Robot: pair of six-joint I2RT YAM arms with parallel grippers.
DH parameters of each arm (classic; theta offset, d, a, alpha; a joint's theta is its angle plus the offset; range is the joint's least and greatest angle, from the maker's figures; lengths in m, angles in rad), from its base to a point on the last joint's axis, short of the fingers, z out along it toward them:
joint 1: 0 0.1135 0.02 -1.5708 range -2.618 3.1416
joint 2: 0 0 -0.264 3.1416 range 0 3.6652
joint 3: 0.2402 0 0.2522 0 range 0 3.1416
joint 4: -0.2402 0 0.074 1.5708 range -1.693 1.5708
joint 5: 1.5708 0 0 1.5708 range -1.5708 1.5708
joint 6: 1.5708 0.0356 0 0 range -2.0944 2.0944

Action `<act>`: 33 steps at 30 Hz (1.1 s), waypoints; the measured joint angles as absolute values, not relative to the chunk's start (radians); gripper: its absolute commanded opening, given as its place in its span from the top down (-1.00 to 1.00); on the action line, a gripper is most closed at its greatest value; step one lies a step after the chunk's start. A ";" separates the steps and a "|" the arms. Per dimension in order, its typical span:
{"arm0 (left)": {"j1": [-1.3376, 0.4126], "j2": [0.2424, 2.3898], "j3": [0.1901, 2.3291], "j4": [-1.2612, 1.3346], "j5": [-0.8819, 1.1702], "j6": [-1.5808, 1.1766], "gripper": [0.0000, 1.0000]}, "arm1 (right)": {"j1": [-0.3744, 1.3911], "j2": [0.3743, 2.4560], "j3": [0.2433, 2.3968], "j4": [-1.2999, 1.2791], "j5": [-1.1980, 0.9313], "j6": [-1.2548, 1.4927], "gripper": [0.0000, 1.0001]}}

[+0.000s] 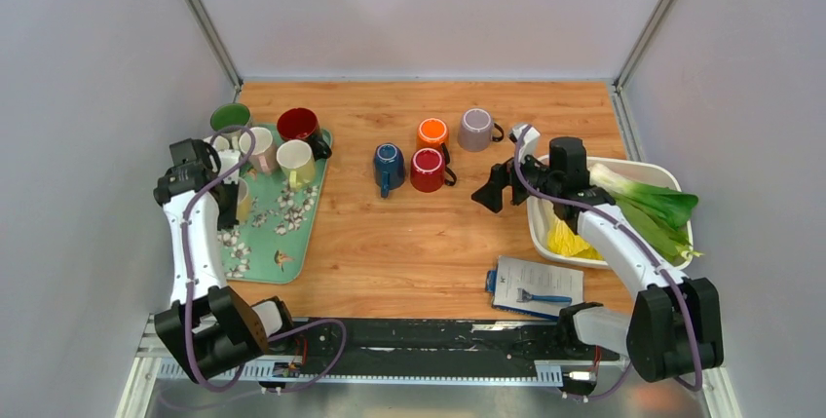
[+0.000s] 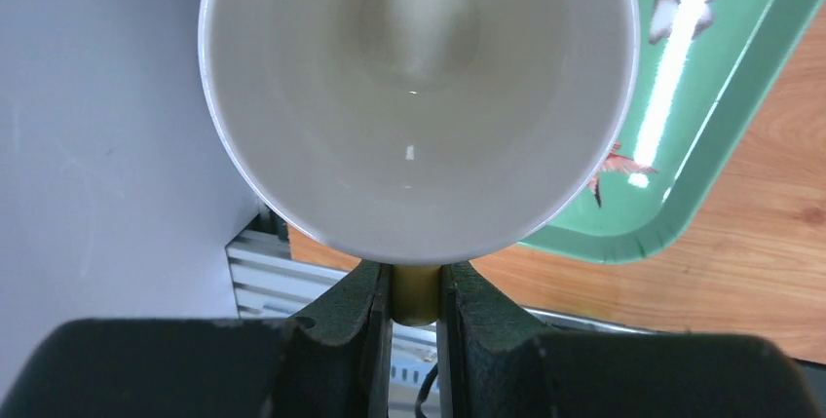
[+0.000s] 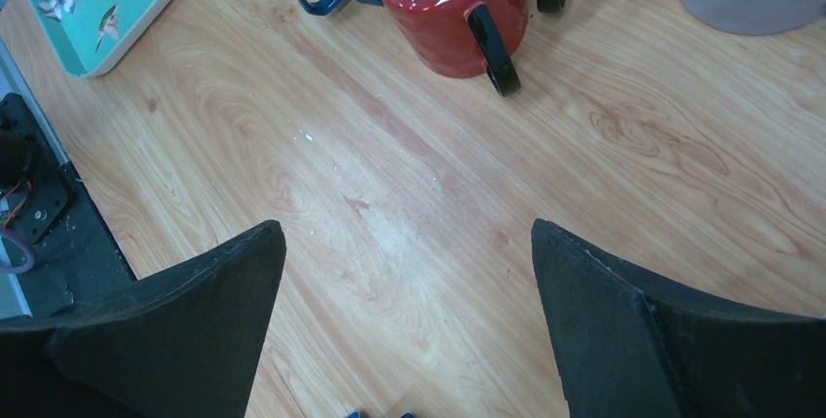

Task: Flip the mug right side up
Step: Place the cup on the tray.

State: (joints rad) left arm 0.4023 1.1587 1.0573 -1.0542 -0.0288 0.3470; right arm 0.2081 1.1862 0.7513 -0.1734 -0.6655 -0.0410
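Note:
My left gripper [image 2: 414, 303] is shut on the yellow handle [image 2: 414, 293] of a mug [image 2: 419, 96] with a white inside. The mug's mouth faces the wrist camera. It hangs over the near left part of the green tray [image 2: 721, 145]. From above, this yellowish mug [image 1: 242, 201] and the left gripper [image 1: 227, 206] show at the tray's left side [image 1: 292, 233]. My right gripper [image 3: 409, 243] is open and holds nothing, hovering over bare wood near the red mug [image 3: 448, 9]. The top view puts the right gripper [image 1: 490, 189] just right of that red mug [image 1: 427, 170].
Green [image 1: 231, 118], dark red [image 1: 298, 125], cream [image 1: 295, 160] and pink [image 1: 258, 145] mugs stand on the tray. Blue [image 1: 388, 167], orange [image 1: 432, 133] and grey [image 1: 476, 130] mugs sit mid-table. A white bin [image 1: 609, 165] with a leek [image 1: 648, 206] stands at the right. A booklet [image 1: 539, 286] lies near the front.

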 measured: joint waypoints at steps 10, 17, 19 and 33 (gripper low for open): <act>0.505 1.196 1.034 -0.963 -0.098 0.243 1.00 | 0.215 1.224 0.783 -0.155 -0.671 -0.025 -0.99; 0.557 1.263 0.944 -0.854 -0.096 0.139 1.00 | 0.216 1.229 0.794 -0.153 -0.671 -0.024 -0.99; 0.557 1.282 0.939 -0.833 -0.086 0.118 1.00 | 0.216 1.229 0.794 -0.153 -0.671 -0.024 -0.99; 0.557 1.421 0.978 -0.714 -0.051 0.060 1.00 | 0.216 1.227 0.794 -0.153 -0.670 -0.024 -0.99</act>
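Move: The cream mug with the yellow handle is already upright in the left hand, pinched by its handle and hanging just ahead of the fingers. Its free tray spot lies about 8 cm ahead, 7 cm left and 13 cm below this hand. The dark green mug stands about 6 cm beyond that spot, the pink mug some 15 cm ahead and 2 cm right of the hand, the pale yellow mug about 12 cm ahead and 10 cm right. From the right hand the spot lies about 55 cm left, roughly level fore and aft, 13 cm lower. The cream mug, still pinched by its handle, is carried left about 4 cm as the left hand turns some 20 degrees counter-clockwise. It is then lowered, about 7 cm in all, over the tray, and finally eased forward some 4 cm with a little more left, closing on the gap on the near side of the dark green mug. The fingers keep their grip. ##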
